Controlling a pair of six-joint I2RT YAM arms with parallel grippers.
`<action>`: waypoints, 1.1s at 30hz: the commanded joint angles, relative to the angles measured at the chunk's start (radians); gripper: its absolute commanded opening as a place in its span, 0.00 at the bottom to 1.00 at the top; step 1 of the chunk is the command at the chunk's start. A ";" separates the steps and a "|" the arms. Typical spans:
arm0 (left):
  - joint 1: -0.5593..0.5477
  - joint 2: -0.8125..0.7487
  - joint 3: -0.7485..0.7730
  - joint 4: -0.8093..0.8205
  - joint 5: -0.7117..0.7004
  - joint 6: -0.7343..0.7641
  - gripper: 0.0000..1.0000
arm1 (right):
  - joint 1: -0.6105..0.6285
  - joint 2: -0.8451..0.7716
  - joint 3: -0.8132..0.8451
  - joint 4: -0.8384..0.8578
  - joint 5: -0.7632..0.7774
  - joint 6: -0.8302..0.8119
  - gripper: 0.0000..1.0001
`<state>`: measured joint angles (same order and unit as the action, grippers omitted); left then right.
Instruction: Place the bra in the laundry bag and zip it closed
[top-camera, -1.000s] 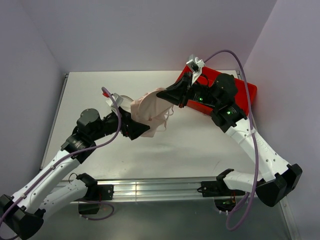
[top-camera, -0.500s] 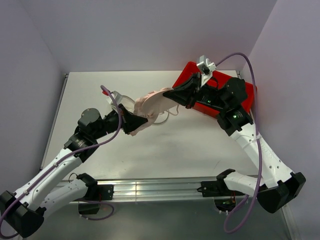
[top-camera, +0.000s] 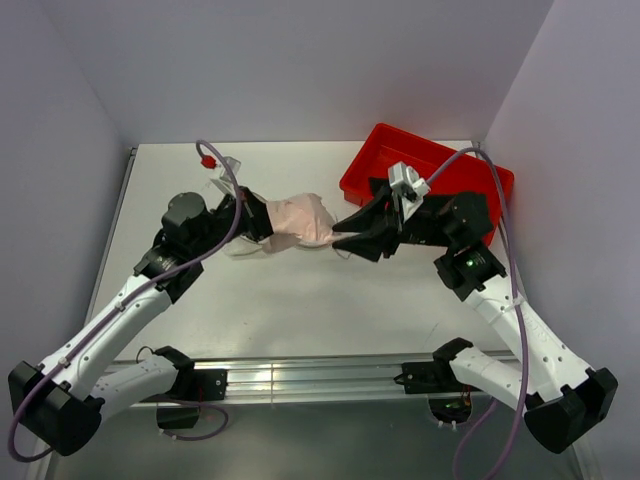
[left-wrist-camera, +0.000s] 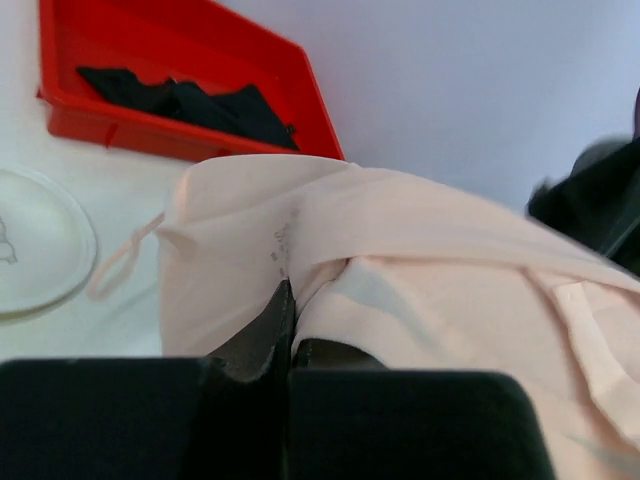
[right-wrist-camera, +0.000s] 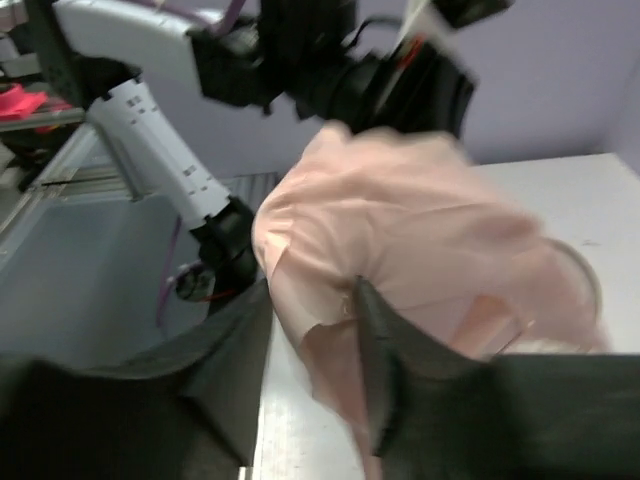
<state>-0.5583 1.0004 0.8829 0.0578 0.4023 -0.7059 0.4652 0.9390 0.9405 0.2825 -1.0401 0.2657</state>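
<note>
The pale pink bra (top-camera: 303, 218) hangs bunched low over the table's middle. My left gripper (top-camera: 262, 222) is shut on its left edge; in the left wrist view the closed fingertips (left-wrist-camera: 286, 312) pinch a fold of the bra (left-wrist-camera: 420, 270). My right gripper (top-camera: 346, 234) is just right of the bra with jaws apart. In the right wrist view a flap of the bra (right-wrist-camera: 400, 220) lies between the spread fingers of the gripper (right-wrist-camera: 310, 385) and touches the right finger. The whitish laundry bag (left-wrist-camera: 35, 240) lies flat on the table, mostly hidden under my left gripper in the top view (top-camera: 238, 247).
A red plastic tray (top-camera: 440, 165) stands at the back right, behind my right arm, with dark clothes (left-wrist-camera: 190, 95) in it. Purple-grey walls close in the table on three sides.
Both grippers have come down with the bra towards the table. My right gripper has opened and no longer pinches the bra. My left gripper has drawn back to the left.
</note>
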 joint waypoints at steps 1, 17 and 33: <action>0.072 0.009 0.086 0.019 0.016 -0.067 0.00 | 0.024 -0.043 -0.051 -0.005 -0.078 -0.065 0.50; 0.107 -0.045 0.050 -0.055 0.243 0.080 0.00 | 0.030 0.194 0.259 -0.310 0.132 -0.189 1.00; 0.104 -0.071 0.088 -0.162 0.438 0.213 0.00 | 0.190 0.400 0.405 -0.606 0.043 -0.402 1.00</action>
<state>-0.4530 0.9619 0.9203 -0.1120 0.7906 -0.5407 0.6464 1.3693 1.3655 -0.3309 -0.9630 -0.1001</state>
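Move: The bra is pinched in the left hand's shut tips, its middle about 5 cm to that hand's right and 1 cm ahead. From the half-open right hand, the bra's middle lies some 7 cm to the left, 3 cm ahead and slightly lower. The laundry bag lies on the table about 12 cm left, 18 ahead and 32 below the right hand; the red bin is roughly 24 cm right and 32 ahead, 31 below. The right hand comes free of the bra's loose end as its fingers spread fully, dips about 4 cm, lifts again going forward, then swings left and down, net some 7 cm left and 6 down, tipping its leftward-pointing fingers down about 20 degrees to bring them open around the hanging cloth. The left hand keeps its pinch, first lifting slightly forward and left, then drawing the bra back about 7 cm and a little down while turning clockwise. ##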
